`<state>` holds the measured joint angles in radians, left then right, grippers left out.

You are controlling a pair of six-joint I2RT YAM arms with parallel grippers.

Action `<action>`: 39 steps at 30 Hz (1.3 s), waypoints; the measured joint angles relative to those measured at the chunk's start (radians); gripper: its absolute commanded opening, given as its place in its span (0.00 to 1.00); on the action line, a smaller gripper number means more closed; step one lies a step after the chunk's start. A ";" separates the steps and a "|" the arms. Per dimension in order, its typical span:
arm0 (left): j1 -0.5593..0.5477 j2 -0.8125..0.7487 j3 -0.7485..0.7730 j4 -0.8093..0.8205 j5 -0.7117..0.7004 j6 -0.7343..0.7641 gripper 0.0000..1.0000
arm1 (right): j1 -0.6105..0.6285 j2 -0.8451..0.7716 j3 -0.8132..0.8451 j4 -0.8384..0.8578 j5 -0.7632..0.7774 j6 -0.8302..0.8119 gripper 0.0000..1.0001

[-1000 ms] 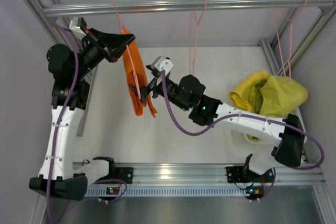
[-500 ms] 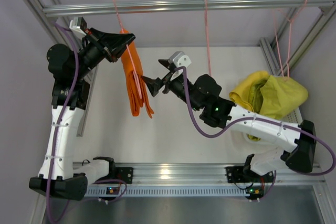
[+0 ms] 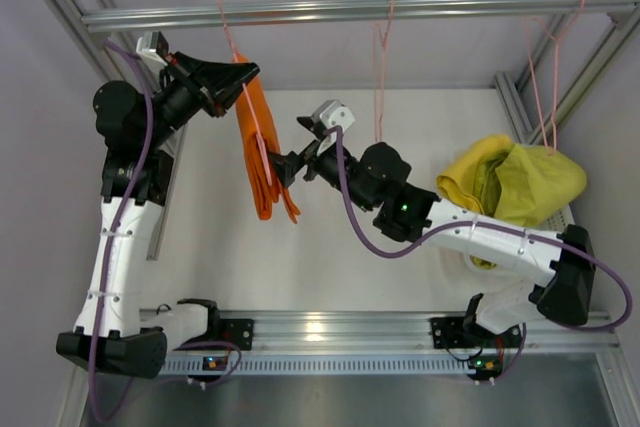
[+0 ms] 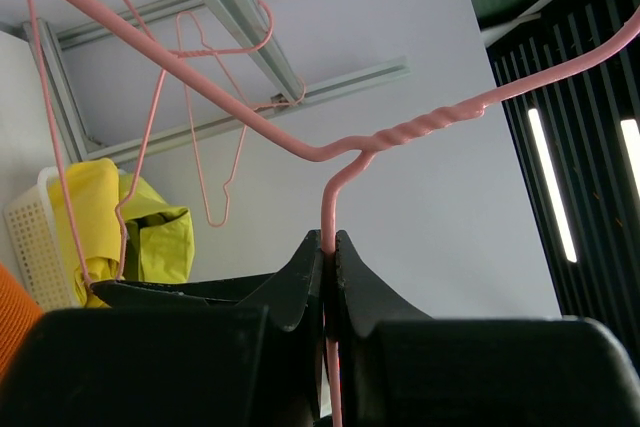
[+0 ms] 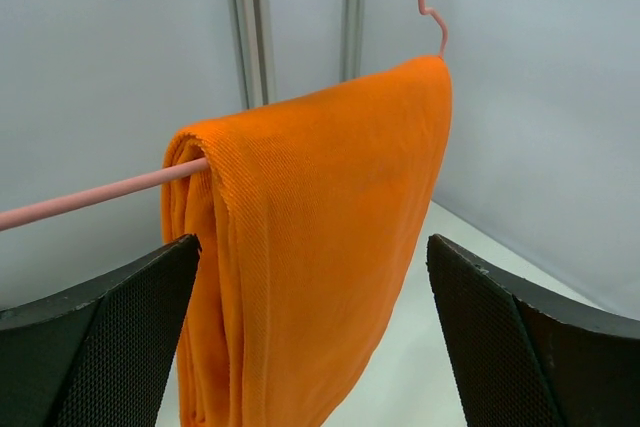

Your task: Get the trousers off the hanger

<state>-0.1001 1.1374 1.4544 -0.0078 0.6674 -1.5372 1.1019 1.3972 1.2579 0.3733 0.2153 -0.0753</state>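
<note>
The orange trousers (image 3: 258, 152) hang folded over the bar of a pink hanger (image 3: 243, 97) left of centre. My left gripper (image 3: 240, 75) is shut on the hanger's neck (image 4: 327, 209) just below its twisted part, jaws (image 4: 328, 247) pressed on the wire. My right gripper (image 3: 283, 167) stands open at the right side of the orange trousers (image 5: 320, 247); in its wrist view the cloth fills the gap between the two wide-apart fingers (image 5: 120, 337), and the bar (image 5: 90, 197) sticks out to the left. Yellow trousers (image 3: 470, 182) and yellow-green trousers (image 3: 545, 182) lie piled at the right.
The piled trousers sit in a white basket (image 3: 572, 215) at the table's right edge. Two bare pink hangers (image 3: 380, 47) (image 3: 545, 67) dangle from the overhead aluminium rail (image 3: 400, 9). Frame posts stand at both sides.
My right gripper pulled back to the right from the orange trousers, then came back left to them, jaws open. The middle bare hanger swings. My left arm has held still.
</note>
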 measured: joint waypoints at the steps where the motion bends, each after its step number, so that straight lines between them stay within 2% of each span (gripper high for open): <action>1: 0.000 0.001 0.000 0.000 0.000 -0.002 0.00 | 0.000 0.004 0.001 0.000 0.001 0.002 0.93; 12: -0.008 0.013 0.002 0.002 -0.001 -0.016 0.00 | 0.000 0.100 0.085 -0.008 0.076 0.024 0.87; 22: -0.011 0.032 0.070 0.000 -0.003 -0.040 0.00 | -0.011 0.117 0.076 0.010 0.109 0.029 0.88; 25: -0.012 0.032 0.097 0.000 -0.003 -0.045 0.00 | -0.024 0.119 0.055 0.028 0.103 0.037 0.85; 28: -0.012 0.032 0.109 0.002 -0.003 -0.048 0.00 | -0.040 0.131 0.051 0.056 0.085 0.045 0.74; 29: -0.012 0.032 0.109 0.002 -0.003 -0.048 0.00 | -0.045 0.137 0.051 0.063 0.077 0.046 0.61; 31: -0.012 0.032 0.109 -0.002 -0.004 -0.048 0.00 | -0.054 0.149 0.061 0.068 0.064 0.047 0.49; 35: -0.019 0.032 0.106 -0.006 -0.015 -0.042 0.00 | -0.066 0.169 0.111 0.063 0.038 0.048 0.12; 38: -0.036 0.009 0.068 0.002 -0.027 -0.019 0.00 | -0.074 0.169 0.156 0.040 0.026 0.049 0.00; 39: -0.042 -0.002 0.053 0.006 -0.030 -0.011 0.00 | -0.076 0.168 0.169 0.029 0.023 0.050 0.00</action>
<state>-0.1421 1.1358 1.5070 -0.0013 0.6373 -1.5478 1.0264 1.5654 1.4265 0.4023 0.2379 -0.0254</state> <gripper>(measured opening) 0.076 0.077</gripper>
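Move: The right hand, fingers wide open, has the orange trousers' middle about 5 cm ahead, 6 cm to its left and 6 cm lower. The near corner of their hanger is roughly 4 cm back and 5 cm left, about level with the hand. An empty hanger hangs some 12 cm ahead, 18 cm right and 5 cm higher. The left hand, shut on the trousers' hanger near its neck, has them about 18 cm below, 3 cm right and 2 cm back. Forward about 5 cm goes the right hand, edging left and sinking a little towards the orange trousers' side; then its wide-open fingers close almost shut, pinching the upper cloth near its near end as the hand rises about 3.5 cm. The left hand keeps its grip near the hanger's neck, lifts it about 3.5 cm, then eases down 1 cm. ##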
